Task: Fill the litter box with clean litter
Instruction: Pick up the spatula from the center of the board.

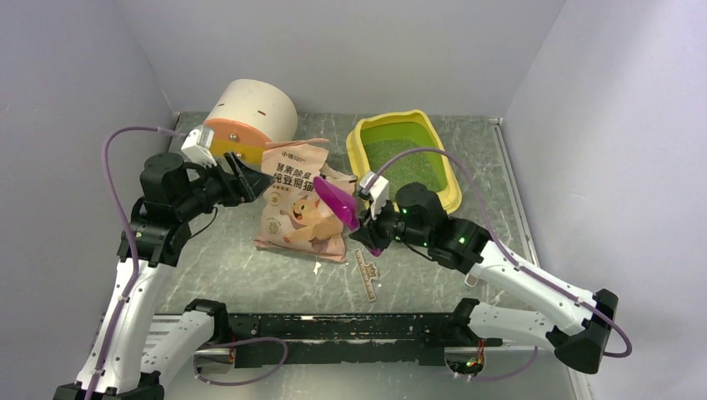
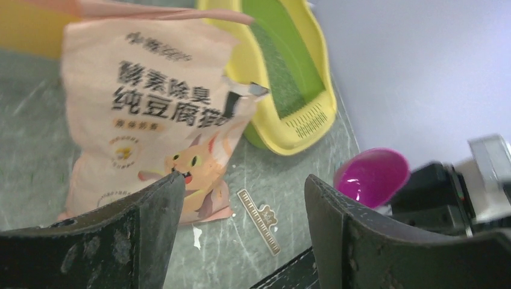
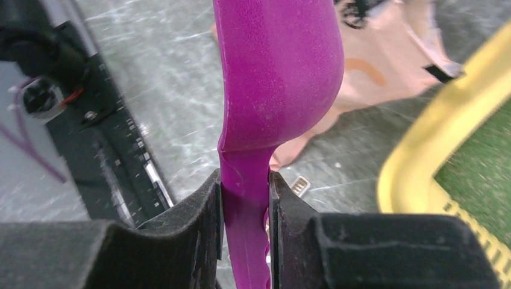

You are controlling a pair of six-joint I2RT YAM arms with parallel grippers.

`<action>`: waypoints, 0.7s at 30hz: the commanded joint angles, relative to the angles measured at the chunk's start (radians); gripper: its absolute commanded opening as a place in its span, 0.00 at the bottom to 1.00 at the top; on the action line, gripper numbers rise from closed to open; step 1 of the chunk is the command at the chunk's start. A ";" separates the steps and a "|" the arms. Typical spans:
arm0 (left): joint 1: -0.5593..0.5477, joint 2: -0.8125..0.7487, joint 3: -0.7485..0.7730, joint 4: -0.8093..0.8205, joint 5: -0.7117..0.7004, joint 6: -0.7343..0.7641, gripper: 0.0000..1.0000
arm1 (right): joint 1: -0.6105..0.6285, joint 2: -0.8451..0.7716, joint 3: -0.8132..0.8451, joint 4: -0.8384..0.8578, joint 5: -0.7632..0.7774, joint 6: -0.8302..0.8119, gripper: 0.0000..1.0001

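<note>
The yellow litter box (image 1: 360,157) with its green pan stands at the back right, and a layer of clean litter (image 1: 402,163) lies in it. A pink printed bag (image 1: 296,204) stands in the middle, its top open. My left gripper (image 1: 242,179) is open beside the bag's upper left edge, and nothing is between its fingers (image 2: 244,179). My right gripper (image 1: 367,227) is shut on the handle of a magenta scoop (image 1: 338,204), whose bowl points up toward the bag. In the right wrist view the scoop (image 3: 277,72) rises from my gripper (image 3: 244,180), with the box rim (image 3: 434,156) at the right.
A cream-and-orange cylinder (image 1: 246,117) lies behind the left gripper. A brown ruler-like stick (image 1: 367,271) lies on the table in front of the bag. A black rail (image 1: 333,329) runs along the near edge. Walls close in on the left, back and right.
</note>
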 commanded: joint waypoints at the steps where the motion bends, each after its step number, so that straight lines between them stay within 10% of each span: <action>1: -0.003 -0.005 -0.013 0.143 0.247 0.207 0.77 | -0.023 0.056 0.080 -0.088 -0.321 -0.111 0.00; 9: -0.003 0.068 0.057 -0.077 0.710 0.643 0.77 | -0.032 0.184 0.182 -0.198 -0.528 -0.173 0.00; 21: -0.051 0.054 0.058 -0.176 0.763 0.845 0.73 | -0.083 0.342 0.331 -0.279 -0.640 -0.180 0.00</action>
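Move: The purple spatula, held upright-ish by the right hand, has its middle about 16 cm to the left hand's right, 5 cm back and 5 cm below it. The litter bag stands some 6 cm ahead of the left hand, 9 cm right and 22 cm below. From the right hand the open left gripper is about 20 cm left, 7 cm ahead and 8 cm higher; the bag clip lies 3 cm back, 4 cm right, 23 cm down. With fingers still wide open, the left hand draws back about 9 cm and some 6 cm right, in front of the litter bag, swinging its wrist roughly 50 degrees clockwise and levelling its fingers so that they face the spatula. The right hand keeps its pinch on the spatula's handle and brings it back and left to meet that hand, sinking slightly, then easing a little forward and up at the end, while turning about 30 degrees counter-clockwise so that the blade points at the left gripper. ##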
